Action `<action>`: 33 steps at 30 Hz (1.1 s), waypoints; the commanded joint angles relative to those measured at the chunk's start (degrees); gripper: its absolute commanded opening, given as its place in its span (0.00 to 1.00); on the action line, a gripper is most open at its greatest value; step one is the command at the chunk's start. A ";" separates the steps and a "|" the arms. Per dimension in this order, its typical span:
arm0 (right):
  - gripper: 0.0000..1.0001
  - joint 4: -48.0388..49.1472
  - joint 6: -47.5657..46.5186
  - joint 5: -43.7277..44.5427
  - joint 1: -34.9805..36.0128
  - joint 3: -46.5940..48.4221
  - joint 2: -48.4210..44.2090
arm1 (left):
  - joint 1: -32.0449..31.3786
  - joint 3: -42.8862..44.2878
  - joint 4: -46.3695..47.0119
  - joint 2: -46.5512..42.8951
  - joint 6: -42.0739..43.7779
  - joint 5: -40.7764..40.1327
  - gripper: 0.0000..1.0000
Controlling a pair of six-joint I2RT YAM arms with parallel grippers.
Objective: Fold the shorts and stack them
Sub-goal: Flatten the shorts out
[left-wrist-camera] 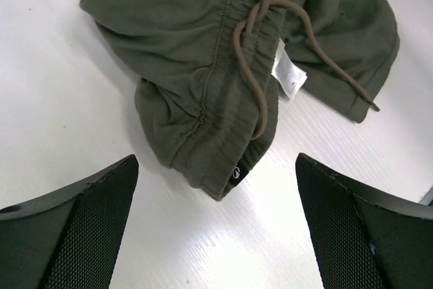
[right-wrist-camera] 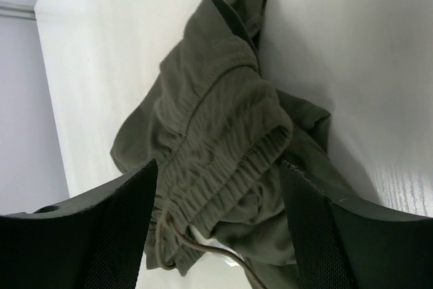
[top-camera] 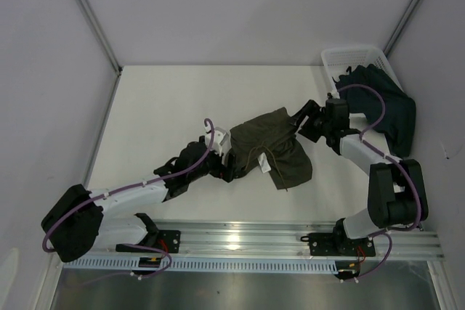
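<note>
The olive-green shorts (top-camera: pixel 266 147) lie crumpled in the middle of the white table, waistband and drawstring (left-wrist-camera: pixel 254 45) up, with a white label (left-wrist-camera: pixel 290 76) showing. My left gripper (top-camera: pixel 230 162) is at their left edge and stands wide open (left-wrist-camera: pixel 216 162); a waistband corner of the olive shorts (left-wrist-camera: pixel 196 52) lies just ahead of its fingers, untouched. My right gripper (top-camera: pixel 300 123) is at their upper right edge, open (right-wrist-camera: pixel 218 167), with the gathered waistband of the olive shorts (right-wrist-camera: pixel 216 120) lying loose between its fingers. The dark navy-teal shorts (top-camera: pixel 383 109) hang over the basket's side at the right.
A white mesh basket (top-camera: pixel 350 54) stands in the far right corner against the wall. Grey walls enclose the table on the left, back and right. A metal rail (top-camera: pixel 290 241) with the arm bases runs along the near edge.
</note>
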 commanded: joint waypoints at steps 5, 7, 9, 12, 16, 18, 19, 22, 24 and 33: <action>0.75 8.63 0.03 1.87 -0.30 -3.40 2.37 | -0.25 6.70 -6.79 1.57 1.41 -3.38 0.99; 0.76 11.26 0.64 2.05 -0.30 -5.33 2.55 | -1.04 7.50 -8.11 1.49 1.84 -4.86 0.99; 0.76 15.37 1.17 1.43 -0.30 -6.65 3.43 | -1.83 8.02 -8.47 1.31 2.29 -5.84 0.99; 0.77 19.60 2.14 -0.14 -0.30 -7.62 5.96 | -2.27 8.03 -8.55 1.31 2.55 -6.19 0.99; 0.76 24.62 3.37 -2.35 0.05 -8.32 7.65 | -3.24 8.11 -8.55 1.58 3.08 -7.33 0.99; 0.76 26.21 2.93 -2.26 0.49 -8.06 8.35 | -3.76 8.55 -9.25 2.54 3.52 -7.94 0.99; 0.75 26.47 2.85 -2.17 0.67 -7.97 8.61 | -3.85 9.25 -9.87 3.07 3.34 -8.03 0.99; 0.71 27.70 2.67 -2.00 1.02 -7.62 9.84 | -4.29 11.18 -12.59 4.47 2.38 -9.00 0.99; 0.51 27.97 2.76 -2.00 1.02 -7.62 10.11 | -4.47 13.20 -15.82 5.18 2.20 -9.35 0.99; 0.00 25.77 1.18 0.02 1.72 -7.53 7.56 | -7.02 17.34 -19.89 9.92 4.48 -12.78 0.99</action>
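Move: The shorts' bunched right end of the waistband lies about 5 cm below the right hand's open fingers, some 2 cm ahead and 2 cm to the left. From that hand the shorts' far corner is about 7 cm ahead and 4 cm left, and the white label about 9 cm back and 10 cm left. From the left hand the same waistband end is some 12 cm ahead and 18 cm to the right. The waistband's bunched right end gets pinched: the open right hand sinks about 5 cm onto it, then eases roughly 2 cm forward and left, rising slightly, and shuts its fingers on the cloth. The left hand hovers wide open near the other end of the waistband, staying within a centimetre or so while its fingers tip about 15 degrees further down. ##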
